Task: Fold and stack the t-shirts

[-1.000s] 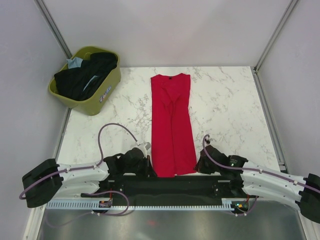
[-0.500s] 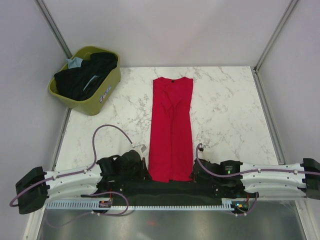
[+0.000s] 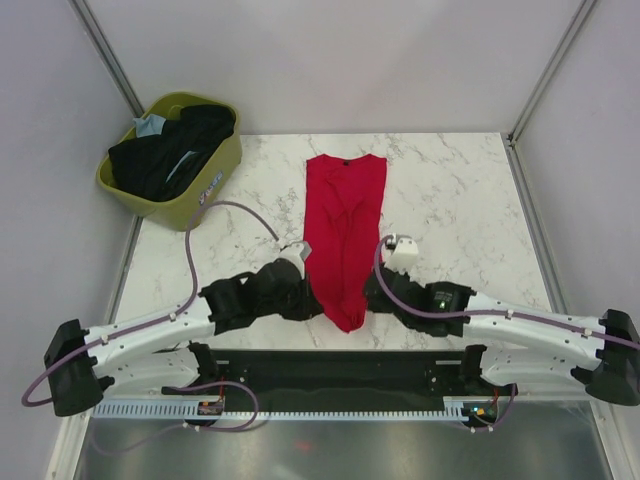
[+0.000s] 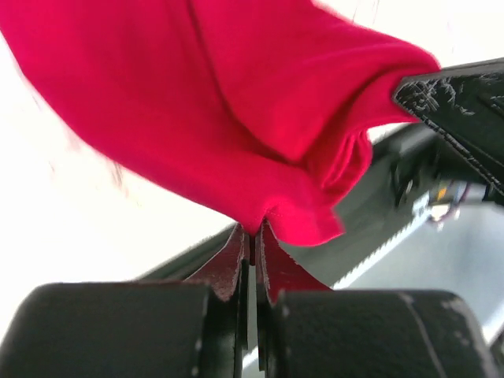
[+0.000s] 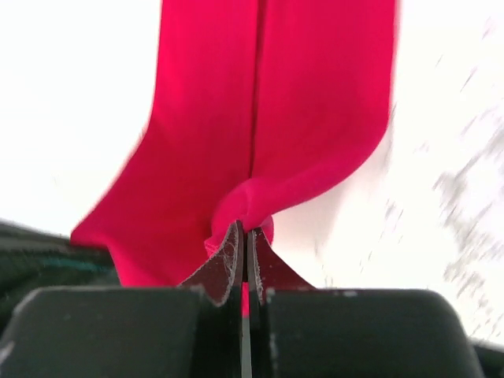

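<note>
A bright red t-shirt (image 3: pixel 345 215), folded into a long narrow strip, lies down the middle of the marble table with its collar at the far end. Its near end is lifted and bunched between both grippers. My left gripper (image 3: pixel 313 297) is shut on the hem's left corner, and in the left wrist view red cloth (image 4: pixel 236 118) rises from the pinched fingertips (image 4: pixel 253 233). My right gripper (image 3: pixel 368 295) is shut on the right corner, with the red cloth (image 5: pixel 236 142) drawn out of its tips (image 5: pixel 246 232). Black and light blue shirts (image 3: pixel 170 150) fill the basket.
An olive-green plastic basket (image 3: pixel 215 172) stands at the table's far left corner. White marble table (image 3: pixel 460 210) lies bare either side of the shirt. A black mat (image 3: pixel 340 375) and the arm bases run along the near edge.
Both grippers have risen from the near edge and moved away from the bases, carrying the red shirt's hem toward the collar. The hem went from flat to bunched and lifted.
</note>
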{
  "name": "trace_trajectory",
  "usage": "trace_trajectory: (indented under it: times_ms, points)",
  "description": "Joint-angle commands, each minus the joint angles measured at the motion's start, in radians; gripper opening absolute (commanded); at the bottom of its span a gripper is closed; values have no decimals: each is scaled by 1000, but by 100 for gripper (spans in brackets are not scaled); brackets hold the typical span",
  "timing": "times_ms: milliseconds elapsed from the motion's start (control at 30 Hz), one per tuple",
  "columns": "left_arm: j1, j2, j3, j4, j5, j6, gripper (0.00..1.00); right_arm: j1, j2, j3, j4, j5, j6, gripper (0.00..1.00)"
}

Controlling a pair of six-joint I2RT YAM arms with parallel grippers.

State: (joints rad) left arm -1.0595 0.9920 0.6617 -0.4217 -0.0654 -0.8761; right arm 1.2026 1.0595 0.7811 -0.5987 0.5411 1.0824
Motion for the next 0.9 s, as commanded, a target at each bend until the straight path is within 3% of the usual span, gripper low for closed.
trace_trajectory:
  times_ms: [0,333,500,867]
  points:
    - [76,63,152,-34,-80,173,2,-102,20,127,-18,69,-230,0]
    - [447,342,475,20,105,428,2,-409,233,323,97,-12,-512,0]
    - [510,546,639,20,160,485,2,-561,357,374,169,-139,-556,0]
    - [638,856,809,31,343,505,2,-656,579,515,227,-250,-578,0]
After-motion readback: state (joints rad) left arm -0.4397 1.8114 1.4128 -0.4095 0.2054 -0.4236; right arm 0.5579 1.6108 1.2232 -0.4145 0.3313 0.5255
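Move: Both my hands still pinch the t-shirt's hem, lifted clear of the table, one at each side. From my left hand the collar end, where the hem is being taken, lies some 53 cm ahead, 6 cm right and 11 cm below; the flat middle is about 22 cm ahead, 5 cm right. From my right hand the collar is about 50 cm ahead and 4 cm left. The green bin stands roughly 42 cm ahead and 38 cm left of my left hand. I sweep the pinched hem forward over the lying shirt towards the collar, both hands together, in one quick arc: up about 6 cm first, then sinking back to nearly the starting height. My left hand goes some 28 cm; my right goes 22 cm, drifting right so the hands spread apart, and rolls its left side down. Both grippers stay shut. ##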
